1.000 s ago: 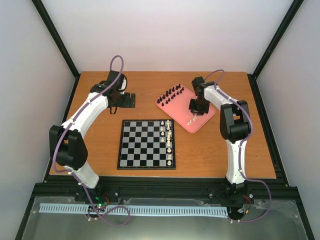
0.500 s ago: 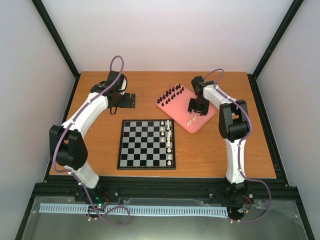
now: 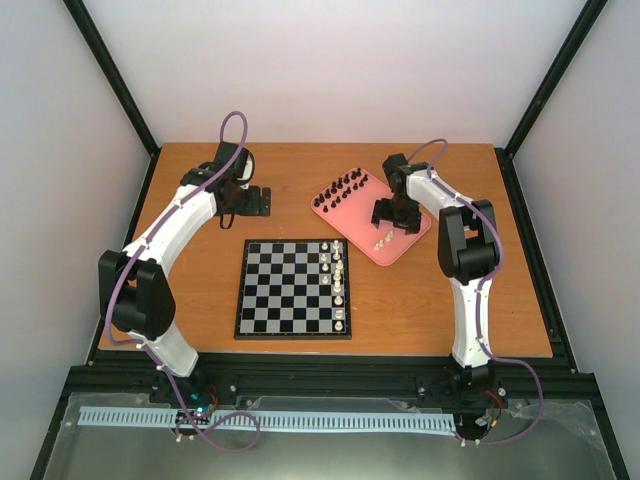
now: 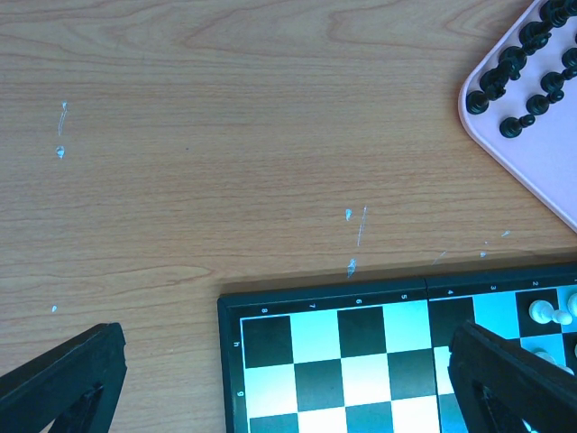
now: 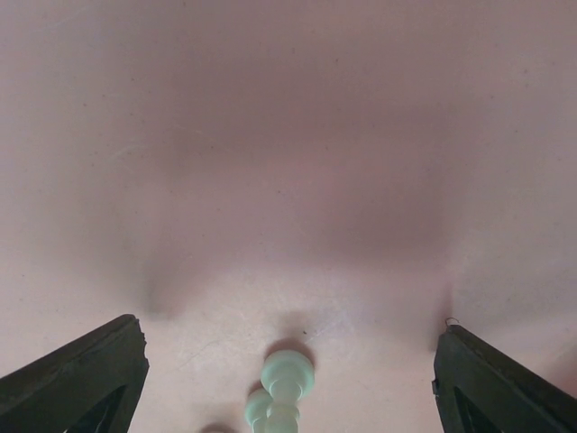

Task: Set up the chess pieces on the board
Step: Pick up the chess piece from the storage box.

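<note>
The board [image 3: 280, 300] lies mid-table, and a column of white chess pieces [image 3: 339, 275] stands along its right edge. On the pink tray [image 3: 405, 245] are black pieces [image 3: 345, 185] and a few white pieces [image 3: 381, 240]. My right gripper [image 3: 393, 213] hangs open low over the tray. In the right wrist view a white piece [image 5: 287, 383] stands between its wide-apart fingers [image 5: 77, 374], touching neither. My left gripper [image 3: 248, 200] is open and empty behind the board's far left corner [image 4: 236, 311]. Its fingers [image 4: 63, 383] frame that corner.
The tray's corner [image 4: 532, 171] with black pieces [image 4: 527, 77] shows in the left wrist view, as do white pieces [image 4: 541, 311] on the board. Bare wooden tabletop [image 3: 200, 270] surrounds the board. Black frame posts and white walls close in the table.
My right gripper's jaws have spread from nearly shut to wide open over the tray. The left arm has stayed still.
</note>
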You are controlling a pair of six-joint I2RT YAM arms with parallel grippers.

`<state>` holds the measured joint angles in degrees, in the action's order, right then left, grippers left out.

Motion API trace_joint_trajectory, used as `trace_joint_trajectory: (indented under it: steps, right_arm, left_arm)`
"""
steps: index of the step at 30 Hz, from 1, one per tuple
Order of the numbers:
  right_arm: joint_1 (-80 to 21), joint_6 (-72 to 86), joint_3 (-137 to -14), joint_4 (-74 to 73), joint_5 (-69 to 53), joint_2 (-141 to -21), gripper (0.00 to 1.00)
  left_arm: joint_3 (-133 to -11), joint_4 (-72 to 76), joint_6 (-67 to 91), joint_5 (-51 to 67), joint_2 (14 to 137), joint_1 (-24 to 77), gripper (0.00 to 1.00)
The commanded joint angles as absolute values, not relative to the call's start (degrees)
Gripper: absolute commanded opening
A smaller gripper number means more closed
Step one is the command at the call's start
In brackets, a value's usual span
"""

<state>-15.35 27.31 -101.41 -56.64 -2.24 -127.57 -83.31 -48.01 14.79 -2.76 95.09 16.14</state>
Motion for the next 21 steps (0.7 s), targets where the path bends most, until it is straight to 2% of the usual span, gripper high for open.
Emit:
trace_joint_trajectory:
  steps: [1, 3, 4, 17, 19, 21]
  right_arm:
    - [-15.0, 28.9, -103.1, -58.3, -2.8, -126.9, 0.95]
    - [-15.0, 30.0, -103.3, -58.7, -4.4, -127.5, 0.81]
    - [-15.0, 30.7, -103.2, -58.7, -5.1, -127.5, 0.78]
    - [-15.0, 33.1, -102.1, -60.7, -3.2, -125.4, 0.63]
    - [-15.0, 33.2, -101.6, -60.4, -3.3, -125.2, 0.56]
    - [-15.0, 33.4, -101.1, -60.0, -3.6, -125.2, 0.53]
  left_arm:
    - [-83.6, -47.5, 14.1, -2.8, 94.5, 16.2, 1.00]
    - [-83.8, -47.5, 14.2, -2.7, 94.4, 16.2, 1.00]
    - [-84.0, -47.4, 14.2, -2.7, 94.3, 16.1, 1.00]
    - [-82.2, -46.1, 14.7, -2.8, 92.9, 16.2, 1.00]
    - [-82.0, -46.0, 14.8, -2.7, 92.8, 16.2, 1.00]
    - [-81.9, -46.0, 14.9, -2.6, 92.9, 16.2, 1.00]
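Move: My right hand hovers low over the storage box, wide open; the nearest white chess piece stands about 2 cm back and 1 cm to its left, its middle roughly 1 cm lower. A second white piece is about 3 cm back and 2 cm left of my hand, a last pair about 5 cm back and 4 cm left. The black pieces stand some 8 cm ahead and 13 cm left. From my left hand, the nearest white piece lies about 33 cm right, level fore and aft, 16 cm lower. I ease my right hand back about 1 cm over the box floor, keeping it low, to bring the nearest white piece between the fingers. As I go I turn the hand some 5 degrees clockwise and draw the fingers in from wide open to roughly half, one on each side of the piece, without closing on it yet. ##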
